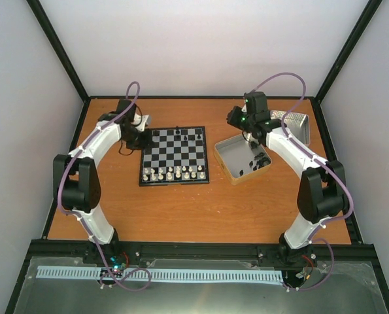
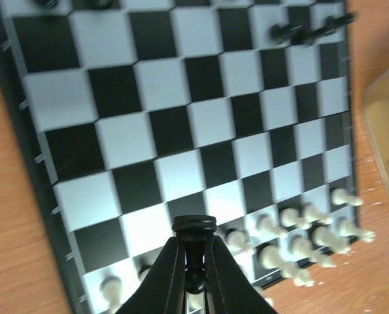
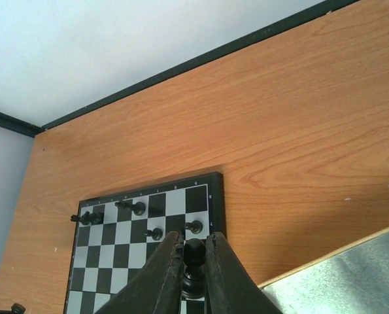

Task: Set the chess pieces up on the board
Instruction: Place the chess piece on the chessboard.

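Observation:
The board (image 1: 174, 156) lies mid-table, with white pieces (image 1: 174, 173) along its near rows and a few black chess pieces (image 1: 184, 136) at its far side. My left gripper (image 1: 140, 139) hovers at the board's far left corner. In the left wrist view it (image 2: 194, 241) is shut on a black pawn (image 2: 194, 227), held base-outward over the board (image 2: 148, 124). My right gripper (image 1: 235, 119) is right of the board's far corner. In the right wrist view it (image 3: 194, 239) is shut on another black pawn (image 3: 194, 254), with the board and several black pieces (image 3: 156, 233) further off at the lower left.
An open metal tin (image 1: 236, 154) with dark pieces in it sits right of the board, under the right arm. A second tin (image 1: 297, 123) stands at the back right. Black frame rails edge the wooden table (image 1: 201, 209). White pieces (image 2: 312, 229) crowd the board's near rows.

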Tool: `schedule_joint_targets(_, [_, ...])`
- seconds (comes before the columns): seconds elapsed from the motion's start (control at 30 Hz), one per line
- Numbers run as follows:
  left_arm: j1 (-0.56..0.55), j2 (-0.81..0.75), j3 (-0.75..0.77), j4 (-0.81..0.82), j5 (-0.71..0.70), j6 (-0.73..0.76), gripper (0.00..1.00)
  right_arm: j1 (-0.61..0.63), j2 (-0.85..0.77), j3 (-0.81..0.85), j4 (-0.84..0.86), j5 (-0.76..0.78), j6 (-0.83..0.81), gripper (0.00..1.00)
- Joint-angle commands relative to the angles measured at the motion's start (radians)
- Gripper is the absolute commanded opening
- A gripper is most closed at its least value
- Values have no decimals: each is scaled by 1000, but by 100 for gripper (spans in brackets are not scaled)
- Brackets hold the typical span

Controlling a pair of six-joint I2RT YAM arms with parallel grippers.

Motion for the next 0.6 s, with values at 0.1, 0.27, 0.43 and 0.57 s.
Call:
schedule_joint_targets(0.1, [97,95,48,-118,-55,47,1,6,-42,-49,5,27,-32,12])
schedule_joint_targets(0.27, [104,242,214,-175,-90,64,1,6,-51,-61,6,39,-39,12])
schedule_joint_targets(0.43, [121,346,343,-216,-110,61,2,6,-63,-80,23,51,-34,12])
schedule_joint_targets(0.57, [121,414,423,-251,-73,58,3,6,-59,-83,24,57,-41,12])
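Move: My left hand already holds a black pawn, base down. The empty a7 square, its likely place, lies about 8 cm ahead of that hand, 5 cm to its left and 10 cm below. The black rook stands one square beyond a7, some 11 cm ahead and 5 cm left of my left hand; the black knight beside it is about 11 cm ahead and 2 cm left. From my right hand, a7 is roughly 31 cm to the left, about level fore and aft, and 18 cm lower. I carry the pawn in my left hand down and left towards the board's a-file, then curve forward up that file towards the rook's corner, about 6 cm along each direction in all. On the way the wrist turns some 15 degrees, bringing the fingers nearer to straight down. They keep their hold, and the pawn stays clear of the board. My right hand keeps its own black piece and settles about 2 cm lower. ##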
